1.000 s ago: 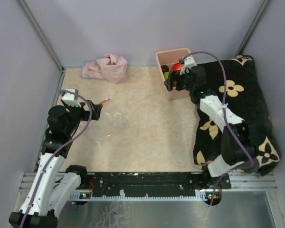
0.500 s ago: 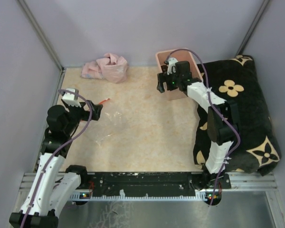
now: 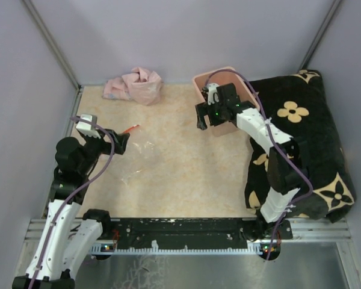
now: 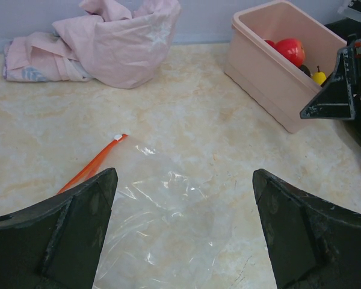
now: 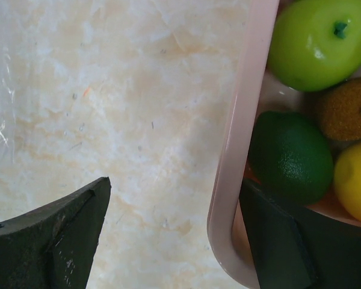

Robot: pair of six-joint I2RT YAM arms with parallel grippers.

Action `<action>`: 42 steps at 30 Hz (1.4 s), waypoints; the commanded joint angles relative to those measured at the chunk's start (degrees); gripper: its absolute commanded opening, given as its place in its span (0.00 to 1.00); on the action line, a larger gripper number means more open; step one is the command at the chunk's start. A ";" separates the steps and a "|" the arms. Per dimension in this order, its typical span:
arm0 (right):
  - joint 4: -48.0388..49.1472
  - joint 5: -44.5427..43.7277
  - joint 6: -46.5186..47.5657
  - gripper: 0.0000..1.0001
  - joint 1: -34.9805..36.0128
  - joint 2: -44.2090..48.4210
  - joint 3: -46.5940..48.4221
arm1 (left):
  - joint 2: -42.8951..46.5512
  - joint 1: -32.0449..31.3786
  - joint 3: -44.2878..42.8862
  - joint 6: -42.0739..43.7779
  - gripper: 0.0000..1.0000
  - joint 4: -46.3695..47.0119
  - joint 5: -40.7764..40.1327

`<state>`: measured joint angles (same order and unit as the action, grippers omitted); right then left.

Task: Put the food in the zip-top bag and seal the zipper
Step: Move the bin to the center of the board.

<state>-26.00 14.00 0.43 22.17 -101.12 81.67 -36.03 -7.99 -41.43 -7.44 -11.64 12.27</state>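
The food lies in a pink tub [image 5: 237,138]: a green apple [image 5: 317,42], a dark green fruit [image 5: 292,158], a brown piece [image 5: 349,109] and a yellow one [image 5: 356,183]. The left wrist view also shows a red apple [image 4: 289,49]. My right gripper [image 5: 174,186] is open and straddles the tub's left wall, one finger inside and one outside. The clear zip-top bag [image 4: 168,223] lies flat on the table, its orange zipper [image 4: 91,166] at its left edge. My left gripper [image 4: 183,177] hangs open well above the bag, holding nothing.
A crumpled pink cloth [image 3: 134,85] lies at the back left by the wall. A black cushion with cream flowers [image 3: 307,138] covers the table's right side, right next to the tub [image 3: 200,81]. Grey walls close in the back and both sides.
My right gripper has swung left from above the tub's inside to its left wall, and the tub seems nudged slightly left. The left arm has barely moved.
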 commanded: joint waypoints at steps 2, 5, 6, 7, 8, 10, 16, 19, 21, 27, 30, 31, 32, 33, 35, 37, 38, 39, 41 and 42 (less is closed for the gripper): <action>-5.31 -0.98 -2.39 0.88 2.94 8.68 -5.04 | 0.35 0.34 -1.19 -0.38 1.00 0.25 1.88; -5.74 -1.11 -3.62 0.88 3.63 11.89 -9.16 | 0.14 0.30 -1.19 -1.57 1.00 0.09 2.10; -5.93 -1.29 -4.00 0.88 3.86 12.90 -10.60 | -0.02 0.29 -1.42 -2.19 1.00 -0.34 1.85; -6.05 -1.50 -4.51 0.88 3.96 14.00 -11.85 | -0.31 0.38 -1.71 -2.85 1.00 -0.77 1.59; -6.34 -1.66 -4.82 0.88 4.20 15.01 -12.99 | -0.58 0.35 -1.85 -3.48 1.00 -1.24 1.52; -7.08 -1.76 -5.12 0.88 4.60 17.18 -14.95 | -1.37 0.34 -2.38 -5.04 1.00 -2.38 1.66; -7.97 -1.56 -6.96 0.88 6.40 23.50 -19.77 | -4.79 0.32 -4.23 -10.15 1.00 -7.68 -1.20; -7.93 -1.41 -8.19 0.88 7.93 25.53 -21.76 | -7.13 0.34 -5.70 -12.50 1.00 -11.80 -4.70; -7.85 -1.42 -9.14 0.88 9.30 26.66 -22.89 | -8.80 0.30 -7.24 -13.23 1.00 -14.73 -6.35; -7.45 -1.38 -11.73 0.88 12.83 29.43 -25.06 | -11.63 0.34 -7.86 -14.69 1.00 -20.25 -11.46; -6.99 -1.13 -12.58 0.88 14.66 30.53 -25.62 | -12.46 0.34 -7.57 -16.15 1.00 -21.88 -13.25; -6.96 -0.96 -12.70 0.88 15.18 30.86 -25.72 | -12.70 0.34 -7.64 -16.50 1.00 -22.47 -13.91; -6.85 -0.87 -12.73 0.88 15.59 31.28 -25.91 | -12.96 0.34 -7.68 -16.89 1.00 -22.99 -14.43; -6.49 -0.61 -12.50 0.88 16.02 31.75 -26.03 | -13.12 0.32 -7.73 -17.10 1.00 -23.43 -14.92; -5.03 -0.14 -12.04 0.88 16.27 33.66 -26.66 | -13.18 0.34 -7.32 -17.14 1.00 -23.75 -15.30; -3.51 -1.21 -11.92 0.88 16.28 36.42 -27.39 | -13.55 0.40 -6.78 -17.67 1.00 -24.50 -17.02; -3.11 -1.73 -11.44 0.88 16.24 37.88 -27.49 | -13.88 0.36 -6.55 -18.14 1.00 -25.11 -18.37; -2.84 -2.34 -10.97 0.89 16.24 39.12 -27.45 | -14.31 0.42 -6.37 -18.94 1.00 -25.90 -19.75; -2.45 -4.10 -9.90 0.89 16.23 41.48 -27.59 | -15.20 0.42 -5.81 -20.64 1.00 -26.89 -22.57; -2.40 -5.37 -9.17 0.89 16.23 42.43 -27.79 | -15.62 0.41 -5.51 -21.59 1.00 -27.38 -24.10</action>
<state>-32.25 11.60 -10.55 37.87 -63.72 53.56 -50.28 -7.99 -47.77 -25.36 -35.94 -5.15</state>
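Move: The bin, its near-left wall between the right hand's open fingers, has its middle about 10 cm ahead of that hand, 9 cm right and 7 cm below. The board's centre is some 10 cm back and 16 cm left of the right hand; the flat zip-top bag, about 13 cm back and 37 cm left. Some 28 cm below the left hand, the bag lies almost straight underneath; the bin is around 23 cm ahead and 45 cm right of it. The bin, already on its way, is dragged on back towards the board's centre by the right hand, one open finger hooked inside its near-left corner and the other outside; that hand travels about 20 cm back, then rises a little at the end. Meanwhile the open left hand sinks about 10 cm towards the bag, drifts left, tips down and swings counter-clockwise. ##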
